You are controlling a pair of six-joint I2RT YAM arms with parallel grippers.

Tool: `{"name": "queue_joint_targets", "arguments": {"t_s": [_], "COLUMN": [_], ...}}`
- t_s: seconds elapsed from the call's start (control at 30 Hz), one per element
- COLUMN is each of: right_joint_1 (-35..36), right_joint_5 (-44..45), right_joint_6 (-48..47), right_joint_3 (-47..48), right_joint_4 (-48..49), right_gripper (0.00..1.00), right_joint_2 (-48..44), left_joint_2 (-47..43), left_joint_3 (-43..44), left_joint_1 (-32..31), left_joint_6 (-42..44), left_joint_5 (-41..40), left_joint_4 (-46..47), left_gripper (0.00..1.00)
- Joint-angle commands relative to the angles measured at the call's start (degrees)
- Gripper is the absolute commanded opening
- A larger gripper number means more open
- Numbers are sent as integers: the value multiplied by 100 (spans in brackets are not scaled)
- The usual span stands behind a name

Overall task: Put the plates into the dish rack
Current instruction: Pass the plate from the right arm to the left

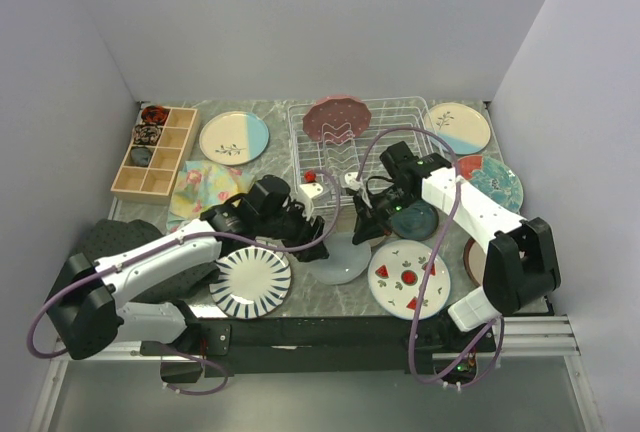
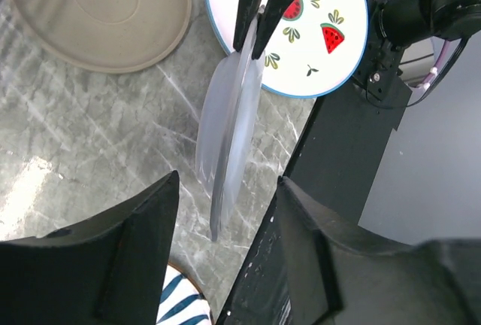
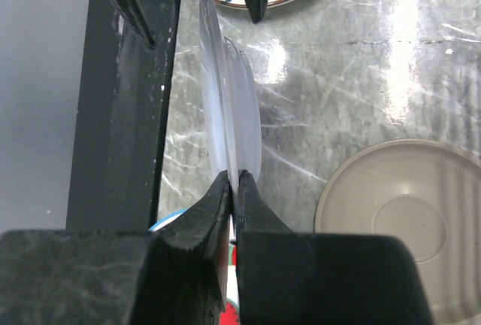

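A pale blue plate point(image 1: 338, 262) stands on edge above the marble table top, near its front. My right gripper point(image 3: 237, 182) is shut on its rim point(image 3: 225, 107). My left gripper point(image 2: 228, 182) is open; the opposite rim point(image 2: 229, 122) lies between its fingers and touches neither. The white wire dish rack point(image 1: 380, 122) stands at the back centre with a pink dotted plate point(image 1: 337, 118) upright in it. On the table lie a striped plate point(image 1: 250, 282), a watermelon plate point(image 1: 407, 278), a dark teal plate point(image 1: 415, 219) and a taupe plate point(image 2: 98, 9).
Two cream-and-blue plates point(image 1: 234, 138) point(image 1: 457, 127) flank the rack. A red-and-teal plate point(image 1: 495, 184) lies at the right. A wooden compartment box point(image 1: 155, 152) and a floral cloth point(image 1: 207, 187) sit at the back left. The table's black front edge point(image 2: 338, 137) is close to the plate.
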Motion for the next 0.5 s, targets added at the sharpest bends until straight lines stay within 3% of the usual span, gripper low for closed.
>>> {"name": "queue_joint_targets", "arguments": {"t_s": [0.0, 0.27, 0.47], "right_joint_1": [-83, -284, -364], "right_joint_5": [-558, -769, -813], "right_joint_6": [-188, -390, -417], "right_joint_3": [275, 337, 337], "right_joint_4": [-242, -488, -532], "right_gripper": [0, 0, 0], "right_joint_2": [-351, -439, -492], "left_joint_2": [185, 467, 546], "left_joint_3": [418, 567, 769], "left_joint_1": [-125, -213, -240], "left_joint_6": [273, 309, 379], "left_joint_5": [76, 173, 129], "left_joint_4": [-167, -106, -167], "left_gripper": [57, 44, 8]}}
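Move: The pale blue plate hangs steeply tilted in the right hand's grip, its middle about 5 cm to the left hand's right, 1 cm ahead and 4 cm below, its left rim already between the left fingers; from the right hand the middle is 5 cm left, 2 cm back, 4 cm below. Some 14 cm below the left hand, the watermelon plate is 23 cm right and 3 back, the striped plate 18 left and 3 back, the brown plate 11 right and 12 ahead. The left hand closes its half-open fingers onto the pale blue plate's left rim from both faces and pinches it, following about 1.5 cm to the right and 1 cm down with hardly any turn of the wrist. The right hand keeps its shut grip on the opposite side of the rim and eases up and to the right, a little over 1 cm each way. ##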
